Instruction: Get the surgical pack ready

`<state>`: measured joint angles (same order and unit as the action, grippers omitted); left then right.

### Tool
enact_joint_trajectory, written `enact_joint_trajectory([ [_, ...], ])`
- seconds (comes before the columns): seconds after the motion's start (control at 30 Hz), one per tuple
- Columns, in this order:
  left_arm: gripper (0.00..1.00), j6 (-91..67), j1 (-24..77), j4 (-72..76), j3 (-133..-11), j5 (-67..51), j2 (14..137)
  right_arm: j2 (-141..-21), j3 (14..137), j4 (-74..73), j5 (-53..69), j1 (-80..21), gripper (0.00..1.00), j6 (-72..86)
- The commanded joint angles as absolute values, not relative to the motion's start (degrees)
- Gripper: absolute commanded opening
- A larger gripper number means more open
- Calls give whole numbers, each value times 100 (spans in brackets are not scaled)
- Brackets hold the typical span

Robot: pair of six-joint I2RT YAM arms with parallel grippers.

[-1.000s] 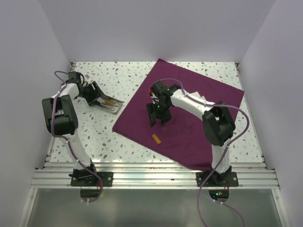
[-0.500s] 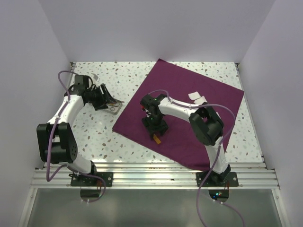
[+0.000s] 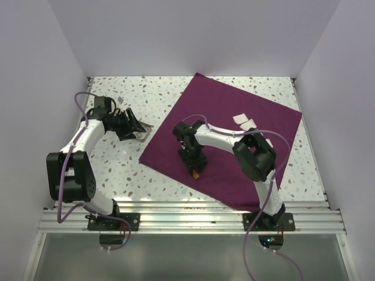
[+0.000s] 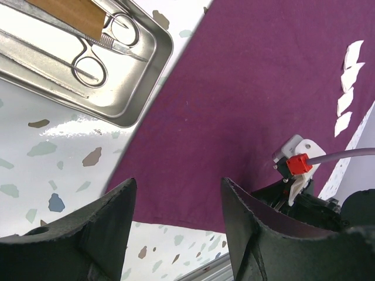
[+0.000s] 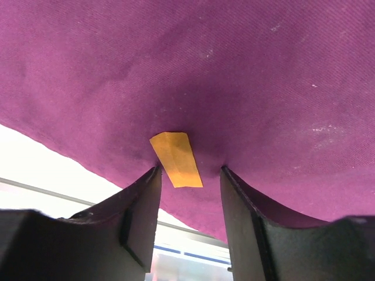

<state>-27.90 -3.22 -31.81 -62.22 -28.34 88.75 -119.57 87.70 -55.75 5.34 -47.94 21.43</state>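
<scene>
The surgical pack's plum-purple cloth [image 3: 234, 140] lies spread flat on the table. A small orange strip [image 5: 176, 159] rests on it near its front edge. My right gripper [image 5: 190, 170] is open and points down at the cloth, with one fingertip on each side of the strip [image 3: 196, 172]. The shiny metal tray [image 4: 126, 96] holds scissors-like instruments [image 4: 88, 61] and sits just left of the cloth. My left gripper [image 4: 177, 184] hangs open over the tray's right end, with nothing between its fingers. White gauze pieces [image 3: 246, 123] lie on the cloth's far right part.
The speckled tabletop [image 3: 117, 170] shows left of the cloth. White walls close in the back and both sides. An aluminium rail [image 3: 187, 213] runs along the near edge, where both arm bases are bolted.
My right gripper has moved toward the near edge and down onto the orange strip, its jaws narrowing. My left arm has stretched out and shifted over the tray toward the cloth.
</scene>
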Motion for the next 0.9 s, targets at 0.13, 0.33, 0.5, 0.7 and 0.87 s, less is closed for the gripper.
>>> enact_joint_trajectory([
  [0.13, 63, -2725, -290, -3067, -6179, -2953, 8710, -11777, 8763, -5423, 422, -4896, 43, 2215],
  [0.33, 63, -2742, -290, -3041, -6179, -2953, 8736, -11654, 8736, -5432, 360, -4904, 37, 2224],
  [0.5, 62, -2760, -290, -3015, -6179, -2971, 8771, -11584, 8736, -5475, 282, -4904, 33, 2232],
  [0.7, 63, -2786, -290, -3006, -6187, -3006, 8789, -11400, 8771, -5528, 141, -4904, 29, 2206],
  [0.87, 63, -2786, -281, -2953, -6161, -3154, 8798, -11242, 8771, -5484, 193, -4904, 28, 2136],
])
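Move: The last orange packet lies flat on the purple cloth practically under the right fingertips, about 1 cm to their left and 1 cm below, between the half-open fingers. From this hand the steel tray is some 20 cm ahead and 26 cm to the left, and the outermost white gauze some 24 cm ahead and 18 cm to the right. From the waiting left hand the packet is about 13 cm back, 23 cm to the right and 11 cm lower. With its fingers pointing almost straight down, the right hand stays in place at the cloth and steadily draws its half-open fingers together, until the two tips pinch the orange packet by its sides near the end closer to the robot. Keeping that pinch, it then starts to rise, about 2 cm straight up off the cloth, the fingertips swinging only slightly forward as the wrist tilts by roughly 5 degrees. ##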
